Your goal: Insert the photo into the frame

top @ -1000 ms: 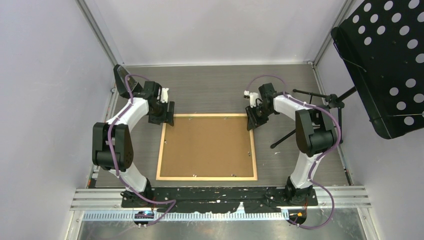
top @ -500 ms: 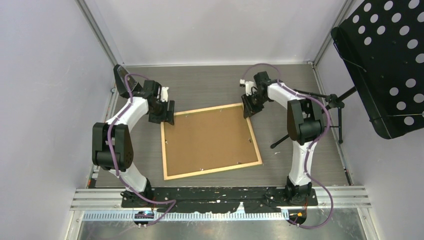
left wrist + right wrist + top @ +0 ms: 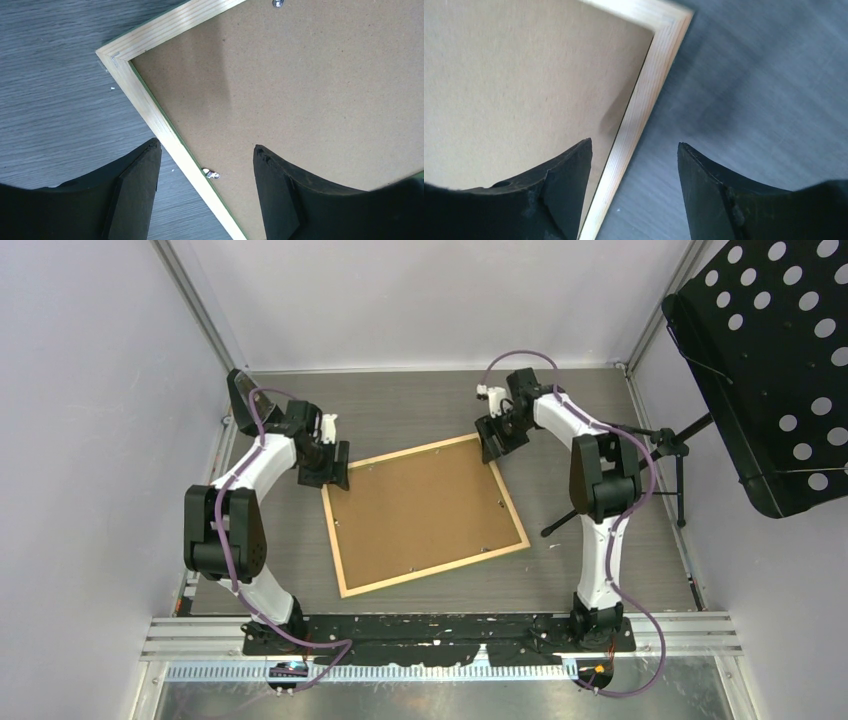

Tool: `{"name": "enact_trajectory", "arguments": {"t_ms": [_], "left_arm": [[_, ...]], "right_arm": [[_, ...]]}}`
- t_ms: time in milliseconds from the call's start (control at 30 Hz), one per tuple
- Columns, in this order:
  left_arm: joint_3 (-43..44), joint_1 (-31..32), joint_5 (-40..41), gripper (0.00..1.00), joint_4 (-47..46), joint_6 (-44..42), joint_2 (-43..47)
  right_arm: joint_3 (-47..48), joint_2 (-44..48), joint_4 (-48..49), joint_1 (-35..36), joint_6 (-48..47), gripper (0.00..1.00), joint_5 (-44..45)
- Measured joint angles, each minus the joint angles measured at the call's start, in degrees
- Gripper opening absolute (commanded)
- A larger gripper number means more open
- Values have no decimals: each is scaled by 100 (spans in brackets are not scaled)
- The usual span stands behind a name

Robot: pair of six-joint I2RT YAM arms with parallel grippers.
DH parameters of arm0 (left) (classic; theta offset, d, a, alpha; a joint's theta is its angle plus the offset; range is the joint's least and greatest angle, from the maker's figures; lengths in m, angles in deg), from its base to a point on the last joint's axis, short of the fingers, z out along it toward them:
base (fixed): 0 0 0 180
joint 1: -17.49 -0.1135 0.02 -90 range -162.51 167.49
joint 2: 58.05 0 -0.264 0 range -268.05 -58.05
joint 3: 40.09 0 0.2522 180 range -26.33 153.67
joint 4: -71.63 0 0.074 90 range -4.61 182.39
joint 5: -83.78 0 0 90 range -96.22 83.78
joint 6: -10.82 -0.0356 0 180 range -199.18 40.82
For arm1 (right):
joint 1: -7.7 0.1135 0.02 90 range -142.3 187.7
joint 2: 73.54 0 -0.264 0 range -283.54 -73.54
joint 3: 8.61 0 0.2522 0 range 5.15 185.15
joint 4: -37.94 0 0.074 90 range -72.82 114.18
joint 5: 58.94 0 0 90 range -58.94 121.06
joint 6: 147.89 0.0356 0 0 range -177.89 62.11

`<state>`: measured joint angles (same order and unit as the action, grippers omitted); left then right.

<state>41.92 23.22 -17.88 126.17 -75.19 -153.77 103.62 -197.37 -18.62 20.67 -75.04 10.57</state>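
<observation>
The frame (image 3: 436, 569) lies back-up and skewed on the table, its light wood rail around a brown hardboard backing (image 3: 420, 508). The photo is hidden. My left gripper (image 3: 335, 465) is open at the far-left corner. In the left wrist view this gripper (image 3: 206, 146) straddles the wood rail (image 3: 142, 100) just above it, with a small metal tab (image 3: 211, 173) between the fingers. My right gripper (image 3: 492, 440) is open at the far-right corner. In the right wrist view that gripper (image 3: 634, 144) straddles the rail (image 3: 646, 95) without pinching it, one finger over the backing (image 3: 524, 75).
A black perforated music stand (image 3: 770, 370) on a tripod (image 3: 640, 435) stands at the right. Grey walls close in the table on three sides. An aluminium rail (image 3: 440, 635) carries both arm bases at the near edge.
The frame has turned counter-clockwise, its far-right corner swinging toward the back with my right gripper. That gripper's jaws have opened off the rail. The left arm has not moved.
</observation>
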Motion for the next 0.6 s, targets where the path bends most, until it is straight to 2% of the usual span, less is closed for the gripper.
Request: {"name": "enact_trajectory", "arguments": {"t_ms": [400,600], "left_arm": [[52,-120,-37,66,46,-2,-11],[107,-175,-37,66,68,-2,-68]], "right_arm": [[-2365,2208,-118,-2,-643,72,46],[-2959,2559,17,-2,-719,71,0]]}}
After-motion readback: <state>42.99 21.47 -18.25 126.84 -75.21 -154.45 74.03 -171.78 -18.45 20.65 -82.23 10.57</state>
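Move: The right rail of the frame is what the right hand works along: its middle is about 12 cm back and 4 cm to the right of that hand, some 3 cm lower. At the same level, the frame's far right corner is about 5 cm ahead and 2 cm left, its near right corner some 26 cm back and 11 cm right. From the left hand, that rail middle is roughly 46 cm right, 4 cm back and 6 cm below. Along the frame's right rail, from near its far corner back to about its middle, the right hand travels some 12 cm back towards the base and about 3 cm to the right. The hand arcs over the rail, rising about 3 cm and starting to sink again at the end, with open fingers pointing down on either side of the rail's line. ##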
